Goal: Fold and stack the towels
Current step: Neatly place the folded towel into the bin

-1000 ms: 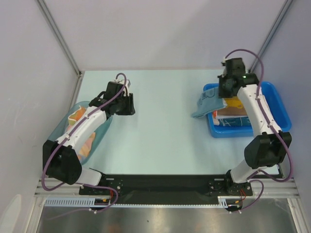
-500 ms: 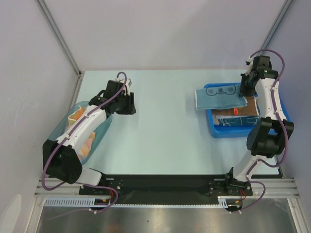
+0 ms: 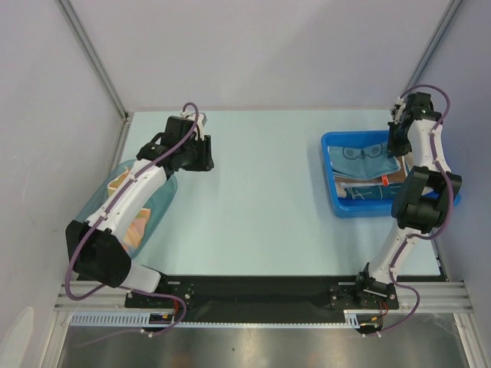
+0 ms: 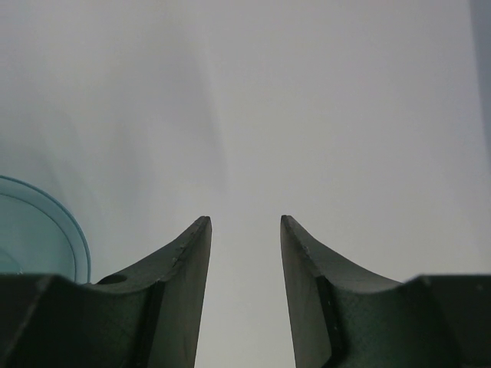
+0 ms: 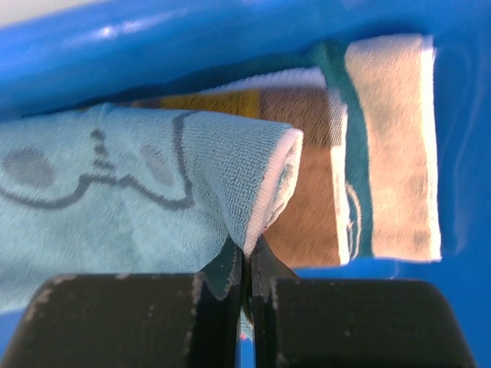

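A light blue towel with a dark printed face lies on top of the stack inside the blue bin. My right gripper is shut on its folded white-backed edge near the middle of the bin's width; in the right wrist view the fingertips pinch the cloth. Under it show a brown towel and a teal one. An orange towel sits in the translucent teal tub. My left gripper hovers over the bare table, open and holding nothing.
The teal tub's rim is just left of the left fingers. The blue bin stands near the right wall, the tub against the left wall. Pale table surface stretches between them.
My right gripper has pulled the light blue towel from hanging over the bin's left rim rightward into the bin. The left arm shifted slightly toward the back.
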You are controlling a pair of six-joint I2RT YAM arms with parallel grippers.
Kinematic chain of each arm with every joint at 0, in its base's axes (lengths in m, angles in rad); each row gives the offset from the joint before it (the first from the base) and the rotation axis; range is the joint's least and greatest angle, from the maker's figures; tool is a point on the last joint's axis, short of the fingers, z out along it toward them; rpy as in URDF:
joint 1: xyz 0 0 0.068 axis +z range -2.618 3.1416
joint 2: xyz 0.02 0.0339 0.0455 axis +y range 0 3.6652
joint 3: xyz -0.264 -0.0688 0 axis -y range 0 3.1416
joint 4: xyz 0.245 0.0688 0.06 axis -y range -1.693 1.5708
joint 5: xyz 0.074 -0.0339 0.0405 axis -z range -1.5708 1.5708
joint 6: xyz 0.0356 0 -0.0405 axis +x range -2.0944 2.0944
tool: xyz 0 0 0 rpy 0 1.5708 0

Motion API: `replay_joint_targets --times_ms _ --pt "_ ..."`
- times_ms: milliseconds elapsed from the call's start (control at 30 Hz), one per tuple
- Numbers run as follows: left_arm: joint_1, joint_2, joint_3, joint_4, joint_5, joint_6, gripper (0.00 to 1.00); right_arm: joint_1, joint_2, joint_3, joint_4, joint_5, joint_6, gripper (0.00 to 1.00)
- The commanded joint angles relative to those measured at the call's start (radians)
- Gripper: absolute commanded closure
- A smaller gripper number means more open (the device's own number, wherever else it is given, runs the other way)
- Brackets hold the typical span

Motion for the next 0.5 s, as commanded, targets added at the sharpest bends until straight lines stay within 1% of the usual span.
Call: replay_joint_targets --times_ms 0,133,233,300,333,400,433,467 --pt "0.006 0.021 0.055 -0.015 -0.029 0.015 0.53 -0.014 0.042 0.089 0.016 0.009 -0.034 1.00" --pt "0.006 0.025 0.058 -0.011 -0.042 0.006 0.52 -0.028 0.059 0.109 0.036 0.016 -0.025 1.00" --pt "0.006 0.019 0.058 -0.009 -0.079 0.000 0.52 -0.056 0.065 0.122 0.028 -0.014 -0.015 1.00" --pt "0.009 0.021 0.060 -0.005 -0.072 -0.006 0.52 -0.063 0.074 0.127 0.025 -0.016 -0.009 0.96" --pt "0.009 0.022 0.061 -0.006 -0.062 -0.008 0.52 -0.062 0.074 0.127 0.032 -0.016 -0.009 0.91" --pt "0.009 0.024 0.061 -0.008 -0.065 -0.009 0.52 -0.063 0.077 0.133 0.037 0.015 0.023 0.75" --pt "0.014 0.022 0.063 -0.015 -0.072 -0.009 0.51 -0.063 0.080 0.147 0.016 0.016 0.032 0.65" --pt "0.020 0.022 0.064 -0.021 -0.100 -0.009 0.51 -0.065 0.079 0.158 0.007 0.019 0.049 0.44"
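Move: The right gripper still pinches the right end of the folded blue towel, whose middle hangs about 8 cm to its left and some 3 cm lower. It is taken onto the towel stack in the bin, whose middle lies roughly 3 cm back, 3 cm left and 6 cm below. The stack's beige towel end is about 8 cm right and 3 cm back. From the left gripper, the stack lies around 49 cm right, 3 cm ahead. Draw the right gripper about 3 cm to the right and a little forward over the stack towards its beige towel end, pulling the pinched end of the blue towel out straight; dip about 1 cm, then come back up. Over the last stretch open the fingers from shut to nearly half and let go of the towel. ##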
